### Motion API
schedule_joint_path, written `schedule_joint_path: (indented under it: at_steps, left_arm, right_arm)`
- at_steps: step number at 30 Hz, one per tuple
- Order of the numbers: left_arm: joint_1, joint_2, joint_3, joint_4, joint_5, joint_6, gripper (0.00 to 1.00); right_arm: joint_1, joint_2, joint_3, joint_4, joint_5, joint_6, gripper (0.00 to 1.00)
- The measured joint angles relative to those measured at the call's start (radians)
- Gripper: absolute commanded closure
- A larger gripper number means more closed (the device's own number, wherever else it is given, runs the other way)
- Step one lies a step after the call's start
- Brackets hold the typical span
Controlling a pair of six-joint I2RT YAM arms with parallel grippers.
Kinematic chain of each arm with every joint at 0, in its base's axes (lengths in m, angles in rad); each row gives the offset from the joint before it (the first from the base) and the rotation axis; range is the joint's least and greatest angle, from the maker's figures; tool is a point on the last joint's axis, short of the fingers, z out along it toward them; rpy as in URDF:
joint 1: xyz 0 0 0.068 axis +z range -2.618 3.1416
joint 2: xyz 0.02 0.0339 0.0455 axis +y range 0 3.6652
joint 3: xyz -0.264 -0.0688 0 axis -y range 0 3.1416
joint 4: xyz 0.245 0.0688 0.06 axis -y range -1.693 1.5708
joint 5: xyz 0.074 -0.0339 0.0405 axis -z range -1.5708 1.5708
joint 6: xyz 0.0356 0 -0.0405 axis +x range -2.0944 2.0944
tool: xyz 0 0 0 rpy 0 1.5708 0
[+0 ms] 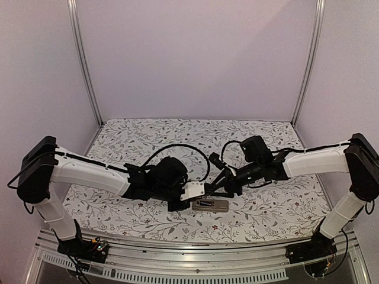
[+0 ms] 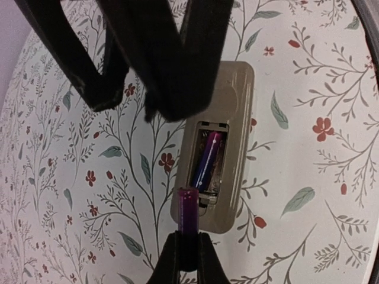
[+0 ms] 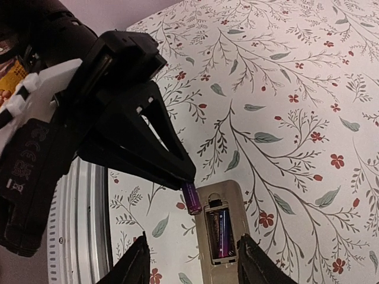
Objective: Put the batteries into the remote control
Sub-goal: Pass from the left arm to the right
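The remote control (image 1: pixel 210 205) lies grey-tan back up on the floral cloth, its battery compartment open. One purple battery (image 2: pixel 206 161) lies in the compartment, also seen in the right wrist view (image 3: pixel 224 232). My left gripper (image 2: pixel 188 236) is shut on a second purple battery (image 2: pixel 188 210), holding it upright just above the remote control (image 2: pixel 234 89), beside the compartment's near end. The same battery (image 3: pixel 191 198) hangs at the remote's (image 3: pixel 228 198) left edge. My right gripper (image 3: pixel 193 238) is open, its fingers (image 3: pixel 253 266) straddling the remote with nothing held.
The two arms meet over the remote near the table's front middle (image 1: pixel 201 192). A metal rail (image 3: pixel 83 225) runs along the near table edge. The floral cloth (image 1: pixel 177 136) stretches back to the enclosure walls.
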Motion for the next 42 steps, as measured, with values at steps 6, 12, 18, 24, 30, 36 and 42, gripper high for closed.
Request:
schedule_joint_path:
  at_steps: [6, 12, 18, 24, 30, 36, 42]
  left_arm:
    - [-0.014, -0.067, -0.006, 0.032, 0.012, 0.014, 1.00]
    - [-0.019, -0.099, -0.006, 0.064, 0.012, 0.026, 1.00]
    - [-0.025, -0.099, -0.006, 0.067, 0.012, 0.031, 1.00]
    - [-0.027, -0.099, -0.006, 0.069, 0.010, 0.034, 1.00]
    - [-0.028, -0.099, -0.006, 0.085, 0.003, 0.034, 1.00]
    - [-0.028, -0.099, -0.006, 0.108, 0.003, 0.035, 1.00]
    - [-0.028, -0.099, -0.018, 0.121, 0.010, 0.041, 1.00]
  right_arm:
    - [0.009, -0.002, -0.048, 0.121, -0.073, 0.072, 0.51]
    - [0.047, -0.009, -0.048, 0.167, -0.073, 0.087, 0.61]
    - [0.057, -0.009, -0.046, 0.174, -0.071, 0.094, 0.79]
    - [0.058, -0.008, -0.040, 0.171, -0.067, 0.093, 0.76]
    - [0.062, 0.006, -0.026, 0.147, -0.056, 0.086, 0.77]
    - [0.062, 0.007, -0.025, 0.124, -0.045, 0.077, 0.86]
    - [0.062, 0.007, -0.025, 0.117, -0.043, 0.064, 0.88]
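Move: The battery, held in the left fingers and sticking out past their tips, lies about 2 cm back, 5 cm left and 4 cm below the right hand. From the left hand, the right fingers are some 2 cm ahead, 6 cm to the right and 3 cm above. The remote's middle is roughly level fore-and-aft with the left hand, 6 cm right and 6 cm down; from the right hand it is about 2 cm back, straight across and 9 cm below. Upward goes the left hand by about 5 cm, drifting some 2 cm right and tilting about 10 degrees, lifting the held battery away from the remote to the right fingers. The right hand comes back and to its left, about 2 cm each, rising a little, then closes from half open, eases briefly, sinks about 1 cm and shuts on the battery's free lower end. The left fingers keep their hold. ##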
